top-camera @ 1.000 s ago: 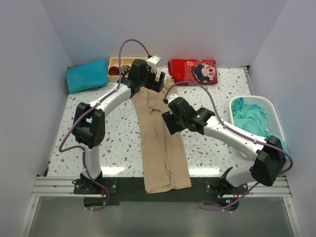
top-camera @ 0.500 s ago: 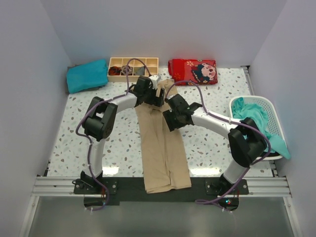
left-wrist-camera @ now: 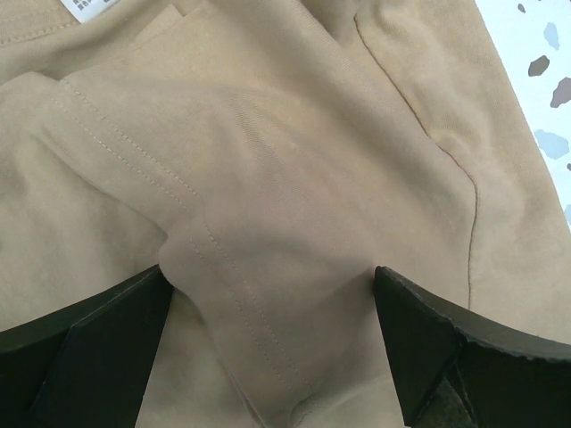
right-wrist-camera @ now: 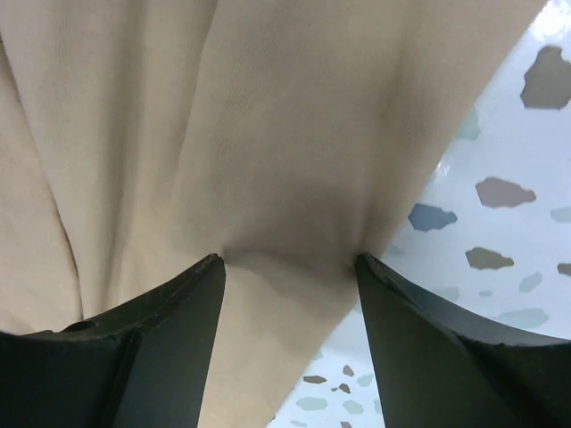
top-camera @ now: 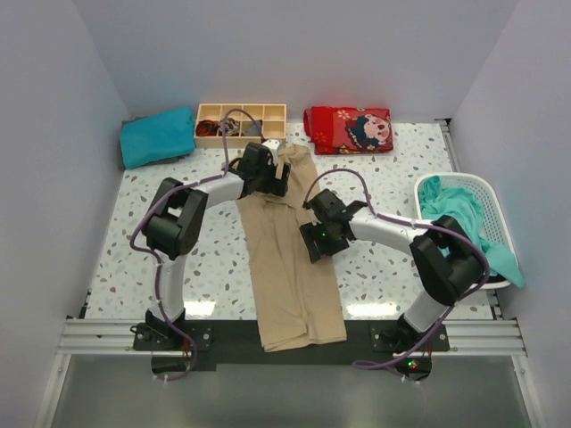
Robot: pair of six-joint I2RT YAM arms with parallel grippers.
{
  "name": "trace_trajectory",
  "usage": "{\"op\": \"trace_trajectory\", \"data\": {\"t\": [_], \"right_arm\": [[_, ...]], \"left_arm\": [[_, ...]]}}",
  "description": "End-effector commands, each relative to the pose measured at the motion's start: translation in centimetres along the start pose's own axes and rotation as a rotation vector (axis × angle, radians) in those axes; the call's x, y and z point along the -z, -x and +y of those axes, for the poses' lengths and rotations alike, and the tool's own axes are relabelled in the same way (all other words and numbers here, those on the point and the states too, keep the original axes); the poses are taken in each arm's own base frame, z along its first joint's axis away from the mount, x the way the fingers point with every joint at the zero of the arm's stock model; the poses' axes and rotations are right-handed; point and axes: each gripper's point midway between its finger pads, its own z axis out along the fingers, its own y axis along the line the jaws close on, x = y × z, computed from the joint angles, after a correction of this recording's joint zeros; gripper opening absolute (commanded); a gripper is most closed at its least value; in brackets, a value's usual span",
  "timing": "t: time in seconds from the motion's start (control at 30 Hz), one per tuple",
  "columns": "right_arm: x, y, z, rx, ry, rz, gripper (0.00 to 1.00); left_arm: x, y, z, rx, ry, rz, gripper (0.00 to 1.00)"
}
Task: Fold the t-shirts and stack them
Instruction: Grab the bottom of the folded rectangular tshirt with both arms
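Note:
The tan pair of trousers [top-camera: 290, 276] lies as a long narrow strip down the middle of the table, its near end hanging over the front edge. My left gripper [top-camera: 270, 178] is down on its far end, open, with a stitched fold of tan trousers [left-wrist-camera: 294, 134] humped between the wide-apart fingers [left-wrist-camera: 98, 339]. My right gripper [top-camera: 315, 242] is open too, and presses on the strip's right edge at mid-length. There the tan trousers bunch between the fingertips [right-wrist-camera: 178, 312]. One teal t-shirt [top-camera: 159, 135] lies folded at the back left. Another teal t-shirt [top-camera: 453, 214] fills a basket.
A white basket [top-camera: 495, 192] stands at the right edge. A wooden compartment box [top-camera: 241, 116] and a red printed cloth [top-camera: 350, 129] lie along the back wall. The speckled tabletop [top-camera: 214, 259] shows on both sides of the strip.
Both arms have dropped onto the tan trousers. The left gripper came nearer from beside the wooden box. The right gripper slid nearer along the trousers' right edge. The trousers' far end has stayed about where it was.

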Motion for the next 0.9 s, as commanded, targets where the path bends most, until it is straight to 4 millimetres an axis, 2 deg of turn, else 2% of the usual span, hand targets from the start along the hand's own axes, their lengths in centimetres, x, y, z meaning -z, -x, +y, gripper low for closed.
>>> {"op": "trace_trajectory", "data": {"t": [0.0, 0.07, 0.1, 0.13, 0.2, 0.23, 0.3, 0.33, 0.43, 0.47, 0.5, 0.57, 0.6, 0.67, 0.7, 0.73, 0.77, 0.8, 0.87], "right_arm": [[1.7, -0.8, -0.1, -0.009, -0.002, -0.014, 0.66], [3.6, 1.1, 0.1, 0.005, -0.002, -0.091, 0.67], [4.3, 1.9, -0.5, 0.005, -0.043, -0.121, 0.67], [5.8, 3.8, -0.3, 0.009, -0.046, -0.182, 0.68], [7.5, 5.8, -1.0, 0.020, -0.103, -0.252, 0.68], [8.8, 7.6, -0.8, 0.020, -0.110, -0.306, 0.69], [9.9, 9.7, -0.9, 0.039, -0.127, -0.374, 0.70], [10.7, 11.1, -1.0, 0.050, -0.147, -0.417, 0.70], [10.6, 15.1, -1.5, 0.033, -0.162, -0.500, 0.70], [9.2, 16.0, -2.7, -0.006, -0.175, -0.481, 0.70], [9.6, 17.9, -3.0, -0.034, -0.164, -0.512, 0.70], [9.1, 20.5, -4.1, -0.103, -0.128, -0.547, 0.70], [8.2, 22.5, -4.1, -0.111, -0.099, -0.554, 0.70], [6.6, 24.3, -3.8, -0.122, -0.058, -0.534, 0.70], [5.0, 26.3, -3.7, -0.118, -0.054, -0.533, 0.69], [4.6, 27.3, -3.6, -0.105, -0.049, -0.533, 0.69], [3.9, 27.7, -3.4, -0.101, -0.039, -0.509, 0.69], [2.8, 29.5, -3.0, -0.096, -0.021, -0.514, 0.68], [1.9, 30.1, -2.3, -0.088, 0.007, -0.491, 0.66]], "left_arm": [[1.6, -2.6, 0.7, 0.040, 0.019, 0.083, 1.00], [2.2, -1.2, 0.0, 0.038, -0.004, 0.047, 1.00], [3.1, 0.6, -0.4, 0.034, -0.018, 0.008, 1.00], [3.6, 1.4, -0.6, 0.028, -0.022, -0.013, 1.00], [5.5, 4.2, -0.8, 0.018, -0.013, -0.086, 1.00], [6.2, 5.2, -0.7, 0.010, -0.005, -0.114, 1.00], [8.4, 7.8, -0.6, -0.003, 0.022, -0.186, 1.00], [9.0, 8.4, 0.0, 0.000, 0.057, -0.205, 1.00], [11.4, 9.9, 2.2, 0.021, 0.179, -0.280, 1.00], [11.7, 9.8, 3.0, 0.037, 0.219, -0.279, 1.00], [11.8, 9.0, 4.5, 0.065, 0.271, -0.248, 1.00], [11.6, 7.8, 5.7, 0.097, 0.302, -0.219, 1.00], [11.2, 6.5, 6.9, 0.126, 0.327, -0.204, 1.00], [10.9, 5.2, 7.5, 0.158, 0.329, -0.193, 1.00], [10.5, 4.2, 8.1, 0.196, 0.324, -0.190, 1.00], [10.2, 3.8, 8.1, 0.211, 0.307, -0.191, 1.00], [9.5, 2.5, 8.1, 0.223, 0.289, -0.173, 1.00], [9.1, 3.0, 7.8, 0.244, 0.249, -0.197, 1.00], [7.9, 1.9, 7.5, 0.250, 0.228, -0.166, 1.00]]}}
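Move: Just above the shirt's cloth, the left hand has the strip's far left corner about 12 cm to its left and 2 cm ahead, 1 cm lower. The wooden tray lies some 17 cm ahead and 12 cm left of it; the red cloth lies 15 cm ahead, 20 cm right. For the right hand, the strip's far right corner is roughly 28 cm straight ahead, and the near hem about 31 cm back and 2 cm left. Coming free of the shirt, both hands rise some 14 cm and go towards its far corners. The right reaches about 26 cm forward along the strip, fingers tilting outward some 25 degrees, and starts to sink. The left eases back a little, then swings 11 cm left, turning about 20 degrees counter-clockwise, and dips back down over the far left end. Both grippers stay open. ##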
